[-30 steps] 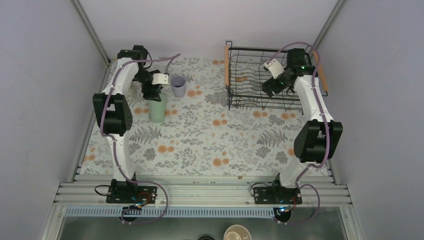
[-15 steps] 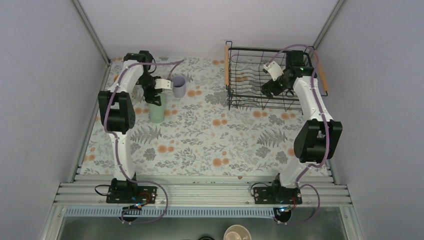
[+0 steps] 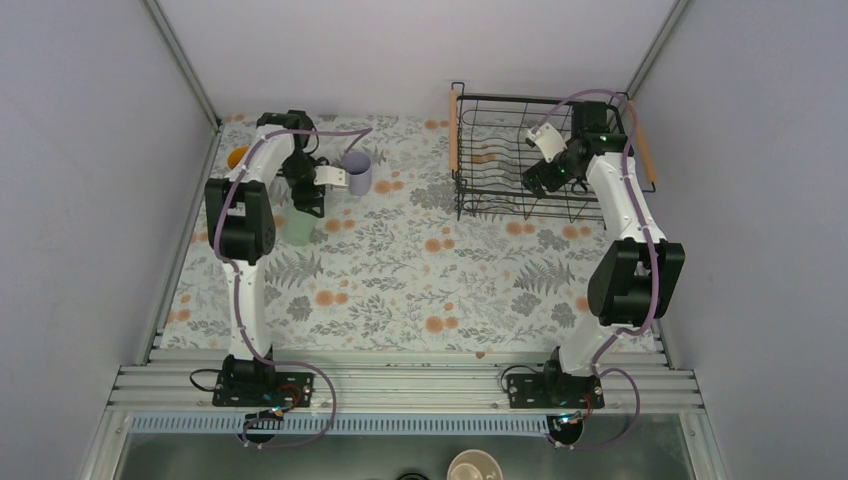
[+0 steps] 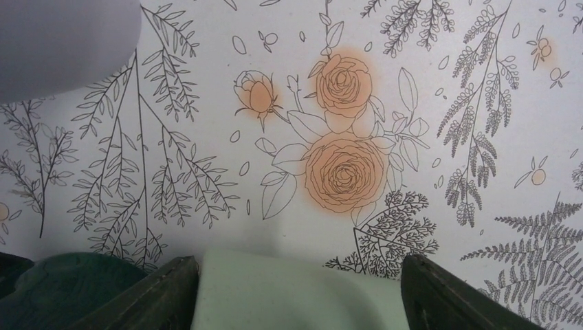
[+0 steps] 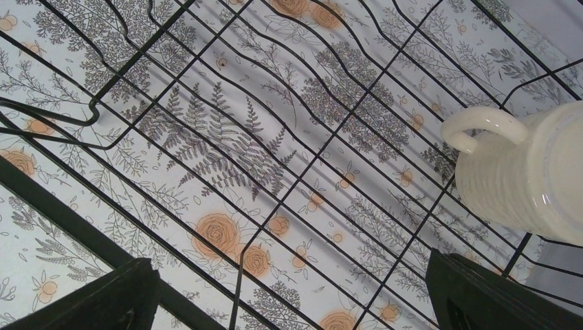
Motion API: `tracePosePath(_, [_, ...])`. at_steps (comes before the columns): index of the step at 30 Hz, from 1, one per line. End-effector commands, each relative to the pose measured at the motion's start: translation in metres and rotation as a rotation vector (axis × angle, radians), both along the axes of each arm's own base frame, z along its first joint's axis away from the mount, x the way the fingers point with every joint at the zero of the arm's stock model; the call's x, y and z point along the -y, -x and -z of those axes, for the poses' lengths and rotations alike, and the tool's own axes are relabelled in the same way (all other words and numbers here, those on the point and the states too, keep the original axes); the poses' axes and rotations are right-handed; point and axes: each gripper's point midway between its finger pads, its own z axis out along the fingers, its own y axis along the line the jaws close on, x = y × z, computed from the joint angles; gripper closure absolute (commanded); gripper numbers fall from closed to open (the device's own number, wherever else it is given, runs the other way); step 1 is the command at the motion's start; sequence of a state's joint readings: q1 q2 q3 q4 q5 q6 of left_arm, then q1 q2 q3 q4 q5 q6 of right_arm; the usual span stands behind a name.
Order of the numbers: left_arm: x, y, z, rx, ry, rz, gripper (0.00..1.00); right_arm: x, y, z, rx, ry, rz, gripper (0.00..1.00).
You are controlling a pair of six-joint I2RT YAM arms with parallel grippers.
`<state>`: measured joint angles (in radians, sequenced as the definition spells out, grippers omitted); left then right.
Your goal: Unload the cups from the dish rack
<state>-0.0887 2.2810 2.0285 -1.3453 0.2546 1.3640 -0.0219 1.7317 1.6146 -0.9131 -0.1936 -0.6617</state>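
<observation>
The mint green cup [image 3: 297,230] lies on its side on the floral mat, and in the left wrist view its pale body [image 4: 295,295] fills the gap between my left gripper's [image 4: 299,265] open fingers. I cannot tell if either finger touches it. A dark green mug [image 4: 65,289] sits just left of the left finger. The lavender tumbler [image 3: 357,172] stands to the right of that gripper [image 3: 308,203]. A mug with an orange inside [image 3: 237,157] is at the far left. My right gripper [image 3: 535,180] hangs open inside the dish rack [image 3: 455,130], over its bare wire floor [image 5: 62,213], with nothing between its fingers [image 5: 289,265]. The cream mug [image 5: 529,172] stands to its right.
Grey walls close in the table on the left, back and right. The rack's wire sides and wooden handles [image 3: 645,155] surround the right gripper. A tan cup [image 3: 474,467] sits below the near rail, off the mat.
The left arm has lowered, its jaws narrowing somewhat around the mint cup. The right gripper shifted slightly inside the rack and stayed wide open.
</observation>
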Motion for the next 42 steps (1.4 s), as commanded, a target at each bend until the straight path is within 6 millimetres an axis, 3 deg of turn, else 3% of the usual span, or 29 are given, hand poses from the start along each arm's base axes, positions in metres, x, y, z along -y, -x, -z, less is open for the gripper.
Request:
tracePosePath(1, [0.005,0.007,0.0,-0.019,-0.016,0.006,0.29,0.001,0.003,-0.013,0.04,-0.003,-0.011,0.0])
tracePosePath(18, [-0.013,0.024,-0.012,-0.006,-0.144,0.004,0.37,0.0,0.008,-0.011,0.039,-0.007,-0.023,0.0])
tracePosePath(23, [-0.015,0.027,-0.016,0.003,-0.167,0.003,0.46,0.0,0.007,-0.012,0.044,-0.007,-0.027,0.0])
tracePosePath(42, [-0.023,0.033,-0.006,-0.024,-0.226,-0.003,0.63,0.005,0.009,-0.011,0.043,0.012,-0.028,0.0])
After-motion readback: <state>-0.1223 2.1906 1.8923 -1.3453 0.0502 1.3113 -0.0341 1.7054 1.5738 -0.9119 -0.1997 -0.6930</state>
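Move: The green cup appears to lie on its side, its middle about 4 cm back from the left hand, 2 cm to its left and 2 cm below. The teal mug stands about 8 cm ahead of this hand, straight in line with it, and the lavender cup some 5 cm ahead and 12 cm to the right, both about 1 cm lower. From the right hand the green cup lies roughly 55 cm left, 5 cm back and 15 cm below. The left hand shifts about 4 cm back and left, tilting some 10 degrees, fingers narrowing at the green cup's mouth. ##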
